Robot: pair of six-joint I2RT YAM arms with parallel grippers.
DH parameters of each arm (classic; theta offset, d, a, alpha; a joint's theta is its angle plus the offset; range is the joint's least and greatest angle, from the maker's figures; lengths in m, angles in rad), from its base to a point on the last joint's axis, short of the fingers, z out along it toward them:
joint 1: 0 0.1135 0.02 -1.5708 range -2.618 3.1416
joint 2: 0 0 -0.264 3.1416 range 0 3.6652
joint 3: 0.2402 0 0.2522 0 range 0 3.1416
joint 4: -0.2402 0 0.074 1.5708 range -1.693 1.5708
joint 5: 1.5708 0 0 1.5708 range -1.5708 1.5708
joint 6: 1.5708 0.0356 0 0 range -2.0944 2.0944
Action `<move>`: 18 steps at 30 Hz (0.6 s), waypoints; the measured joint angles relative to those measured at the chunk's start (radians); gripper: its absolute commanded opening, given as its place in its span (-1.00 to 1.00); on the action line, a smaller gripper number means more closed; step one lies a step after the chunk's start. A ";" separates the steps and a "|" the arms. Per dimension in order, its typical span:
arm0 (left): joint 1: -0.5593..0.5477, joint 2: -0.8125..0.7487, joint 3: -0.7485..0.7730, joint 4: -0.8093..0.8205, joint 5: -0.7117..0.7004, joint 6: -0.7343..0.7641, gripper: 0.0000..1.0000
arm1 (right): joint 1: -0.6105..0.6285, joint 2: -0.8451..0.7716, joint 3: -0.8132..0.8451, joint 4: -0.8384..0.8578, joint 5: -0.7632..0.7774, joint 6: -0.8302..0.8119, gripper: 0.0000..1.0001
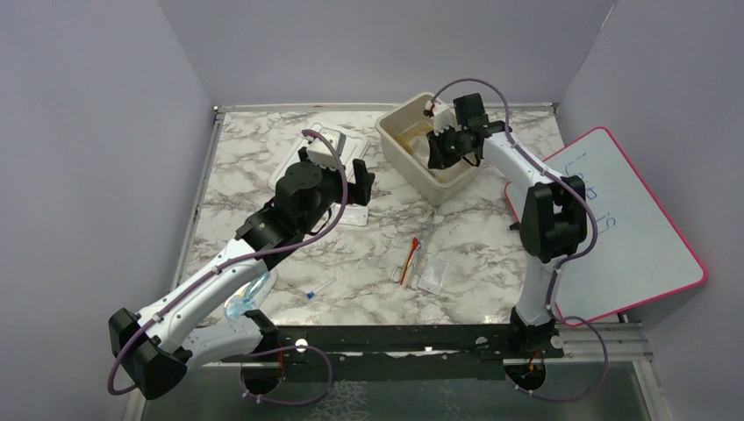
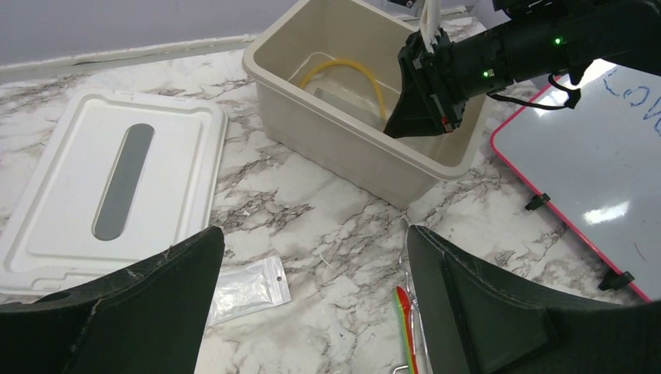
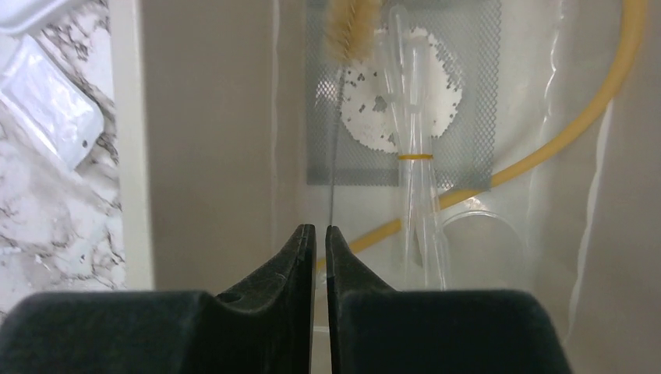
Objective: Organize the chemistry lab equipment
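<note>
A beige bin (image 1: 405,167) stands at the back of the table. Inside it lie the amber tubing (image 3: 546,152), a wire gauze square (image 3: 468,156), a bristle brush (image 3: 351,31) and a banded bundle of glass tubes (image 3: 417,156). My right gripper (image 3: 320,230) hangs inside the bin with its jaws a narrow slit apart; the brush's wire stem ends at the fingertips. My left gripper (image 2: 312,312) is wide open above the marble with nothing between its fingers. The red-tipped dropper (image 2: 405,319), thin metal tongs (image 2: 407,257) and clear packets (image 1: 432,274) lie on the table.
The bin's white lid (image 2: 109,195) lies flat to the left of the bin. Another clear packet (image 2: 245,288) rests by my left finger. A small blue-capped piece (image 1: 316,289) and a bluish bag (image 1: 246,298) lie near the left arm. The pink-edged whiteboard (image 1: 614,228) lies at the right.
</note>
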 measured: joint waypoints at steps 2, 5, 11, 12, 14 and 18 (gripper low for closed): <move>0.000 0.002 0.000 0.000 0.000 0.000 0.80 | 0.000 0.013 0.001 -0.019 -0.003 -0.019 -0.68; 0.000 0.007 0.000 0.000 0.000 0.000 0.79 | 0.000 0.037 0.008 -0.043 -0.005 -0.036 -0.58; 0.000 0.013 0.000 -0.002 0.000 0.000 0.80 | 0.000 0.048 0.012 -0.068 -0.007 -0.032 -0.28; 0.000 0.013 0.000 -0.002 0.000 0.000 0.80 | 0.000 0.046 0.012 -0.064 -0.006 -0.026 -0.26; 0.000 0.013 0.000 -0.002 0.000 0.000 0.80 | 0.000 0.033 0.010 -0.058 -0.004 -0.003 -0.22; 0.000 0.013 0.000 -0.003 0.000 0.000 0.84 | 0.000 -0.056 -0.016 -0.030 0.021 0.065 -0.16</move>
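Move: My right hand is down inside the bin, its fingers barely apart at the wire end of the brush; the brush's middle lies some 5 cm ahead and 4 cm to the left, a couple of centimetres lower. The pipette bundle lies about 6 cm ahead, 1 cm left and 4 cm down, the yellow tube 8 cm ahead and 1 cm right at that same depth. From my left hand the brush is roughly 20 cm ahead, 14 cm right and 20 cm below. I open my right fingers from a narrow slit to a bit under half wide and let go of the brush's wire, sinking about 2.5 cm deeper into the bin and easing 1 cm back as I do. Then I rise some 4 cm off the bottom of that dip, still opening, and come away from the freed wire. ##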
